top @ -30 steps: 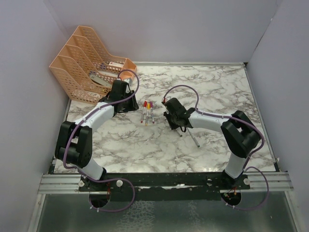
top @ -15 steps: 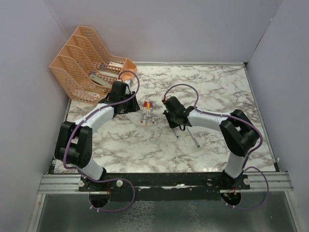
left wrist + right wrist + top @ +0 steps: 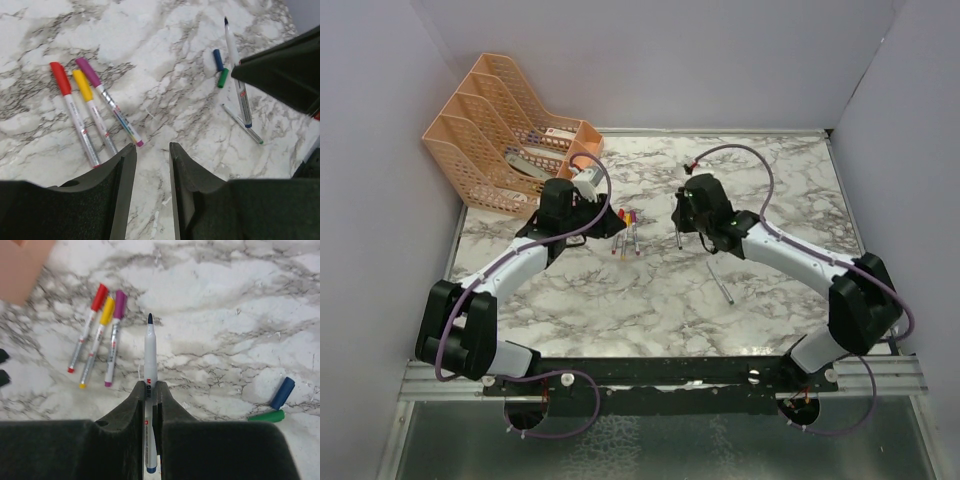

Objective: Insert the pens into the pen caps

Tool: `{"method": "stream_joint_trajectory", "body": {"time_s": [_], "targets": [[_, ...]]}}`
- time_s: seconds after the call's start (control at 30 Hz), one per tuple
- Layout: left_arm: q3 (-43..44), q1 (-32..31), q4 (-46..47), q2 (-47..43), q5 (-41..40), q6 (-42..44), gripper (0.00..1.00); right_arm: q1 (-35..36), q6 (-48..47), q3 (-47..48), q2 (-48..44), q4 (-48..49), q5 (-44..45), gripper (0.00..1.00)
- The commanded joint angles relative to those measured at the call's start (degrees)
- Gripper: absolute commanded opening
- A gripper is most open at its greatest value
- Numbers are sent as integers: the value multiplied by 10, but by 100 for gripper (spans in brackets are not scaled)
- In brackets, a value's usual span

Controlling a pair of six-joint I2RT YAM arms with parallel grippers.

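Observation:
My right gripper point(image 3: 150, 385) is shut on an uncapped blue-tipped pen point(image 3: 150, 347) and holds it above the marble, tip pointing away from the wrist. In the top view this gripper point(image 3: 682, 218) hangs right of three capped pens point(image 3: 627, 232), with red point(image 3: 88, 334), yellow point(image 3: 96, 342) and purple point(image 3: 114, 339) caps. A loose blue cap point(image 3: 283, 393) and green cap point(image 3: 266, 416) lie to the right. Another uncapped pen point(image 3: 722, 283) lies on the table. My left gripper point(image 3: 152, 146) is open and empty just short of the capped pens point(image 3: 92, 112); the held pen point(image 3: 235, 65) shows in its view too.
Orange file trays point(image 3: 500, 130) with pale objects stand at the back left corner. The marble table point(image 3: 770, 190) is walled by grey panels. The right gripper's black body point(image 3: 285, 75) fills the left wrist view's right side.
My right gripper has shut on the pen that lay on the table and raised it up and back. The left gripper has moved right, closer to the three capped pens.

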Motion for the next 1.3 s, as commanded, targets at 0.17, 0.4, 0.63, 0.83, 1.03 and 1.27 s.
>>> {"method": "stream_joint_trajectory", "body": {"time_s": [0.17,0.4,0.63,0.83,1.03,1.27], "targets": [[-10,-86,157,-9,135,-6,37,-19,74,-111,-143,198,-41,1],[23,-117,199,26,159,-33,38,-19,88,-166,-201,255,-52,1],[41,-123,201,54,147,-44,39,-19,98,-185,-213,278,-85,1],[44,-128,209,67,141,-52,39,-19,108,-196,-206,303,-114,1],[50,-133,218,75,142,-59,39,-19,103,-190,-199,308,-120,1],[59,-139,231,87,143,-70,39,-19,108,-195,-197,317,-126,1]]}}
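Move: The blue pen, uncapped and held in the right fingers, is about 14 cm to the left hand's right, 1 cm ahead and 3 cm lower. On the table 14 cm below the left hand, red, yellow and purple pens lie about 7 cm ahead, at 0, 2 and 4 cm right. The left fingers are about 14 cm left of the right hand, 1 cm back and 3 cm above. From the right hand, the blue cap lies 5 cm ahead and 10 cm right, the green cap 2 cm ahead and 10 cm right, both 11 cm below. Rightward to the blue pen goes the left hand, about 12 cm, also rising and drawing back some 5 cm and turning clockwise; it's quick at first, then creeps, its fingers staying open, to come close to the pen's rear half. The right hand keeps its pinch, lifts the pen about 9 cm and rolls left side up some 30 degrees while its fingers tip upward. ##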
